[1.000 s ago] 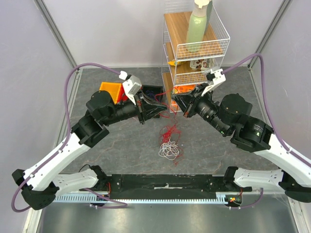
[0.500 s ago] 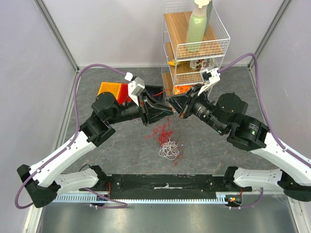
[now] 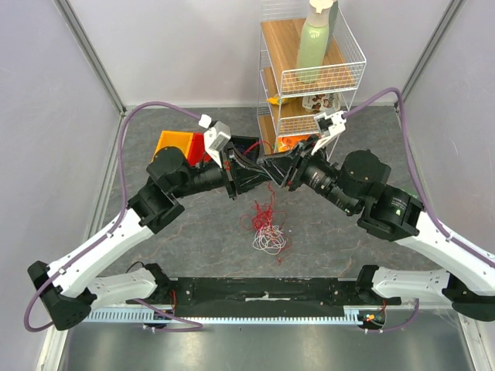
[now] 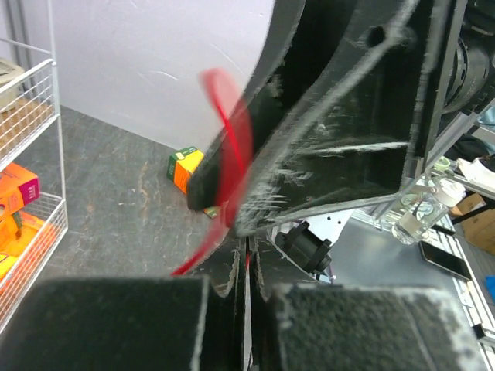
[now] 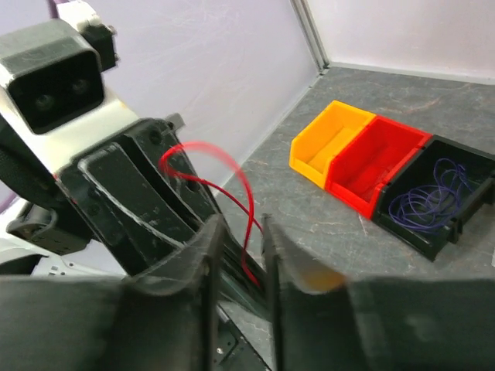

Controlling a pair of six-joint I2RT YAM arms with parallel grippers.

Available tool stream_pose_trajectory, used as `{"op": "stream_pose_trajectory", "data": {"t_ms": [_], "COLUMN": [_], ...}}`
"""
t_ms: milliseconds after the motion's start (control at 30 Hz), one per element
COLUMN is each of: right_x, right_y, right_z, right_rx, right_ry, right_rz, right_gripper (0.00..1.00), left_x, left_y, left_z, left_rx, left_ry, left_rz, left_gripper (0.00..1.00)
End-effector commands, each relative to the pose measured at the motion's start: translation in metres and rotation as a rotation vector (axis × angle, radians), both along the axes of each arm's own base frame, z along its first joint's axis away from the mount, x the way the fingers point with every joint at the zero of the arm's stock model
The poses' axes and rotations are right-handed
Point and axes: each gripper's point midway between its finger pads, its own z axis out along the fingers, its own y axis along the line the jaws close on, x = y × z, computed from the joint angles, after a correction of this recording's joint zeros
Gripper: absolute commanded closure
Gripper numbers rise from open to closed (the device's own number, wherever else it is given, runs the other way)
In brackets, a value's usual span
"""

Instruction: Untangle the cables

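Observation:
My left gripper (image 3: 261, 171) and right gripper (image 3: 278, 164) meet tip to tip above the table's middle. In the left wrist view the left gripper (image 4: 249, 246) is shut, with a thin strand of red cable (image 4: 228, 147) pinched between its jaws. The right gripper (image 5: 241, 228) stands slightly open; the red cable (image 5: 246, 202) runs through the gap without being gripped. From the tips a red cable (image 3: 264, 213) hangs down to a loose red clump on the table. It overlaps a white cable clump (image 3: 268, 239) just nearer to me.
Orange bin (image 3: 175, 144), red bin (image 5: 379, 164) and a black bin (image 5: 433, 199) holding a purple cable stand at the back left. A white wire shelf rack (image 3: 309, 69) with a green bottle and boxes stands at the back. A small box (image 4: 184, 164) lies on the floor.
Both grippers have moved closer together. The right gripper has let go and its jaws have parted. The left briefly opened and shut again on the red strand. The red clump hangs lower.

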Motion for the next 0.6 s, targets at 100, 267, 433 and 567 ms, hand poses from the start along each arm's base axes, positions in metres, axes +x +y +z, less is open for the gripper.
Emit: {"op": "stream_pose_trajectory", "data": {"t_ms": [100, 267, 433, 567], "right_x": [0.017, 0.014, -0.005, -0.023], "right_y": [-0.06, -0.085, -0.041, 0.003], "right_z": [-0.024, -0.084, -0.159, -0.195], "right_rx": [-0.127, -0.237, -0.323, -0.242], "right_ry": [-0.082, -0.06, -0.069, -0.174], "right_rz": [-0.235, -0.276, -0.026, 0.192], "right_gripper": [0.27, 0.15, 0.11, 0.04], "left_x": [0.001, -0.002, -0.01, -0.019], "left_y": [0.035, 0.051, 0.06, 0.061], "left_z": [0.045, 0.083, 0.135, 0.165], "left_rx": [-0.028, -0.044, -0.081, -0.111], "left_ry": [-0.062, -0.07, -0.127, -0.147], "left_rz": [0.158, 0.212, 0.215, 0.179], "left_gripper": [0.98, 0.98, 0.98, 0.98]}}
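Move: The pile of red cable on the table lies far below both hands: about 43 cm down, 6 ahead and 2 to the left of the right hand, and some 40 cm down, 8 ahead and 3 left of the left one. From the right hand the white cable is straight below and 1 cm left, the black bin roughly 27 ahead and 10 left. The red bin is about 29 ahead and 20 left of the left hand, 38 below. With its fingers already starting to part at the hand-over, the right hand opens wide and lets go of the red cable, backing off to the right by some 7 cm before dropping ever faster towards the red and white cables, about 18 cm in all, tipping its fingers downward and coming partly back left. The left hand keeps the red cable pinched in shut fingers and, after easing left, hauls it up about 15 cm, ending some 6 cm farther left, away from the pile. ##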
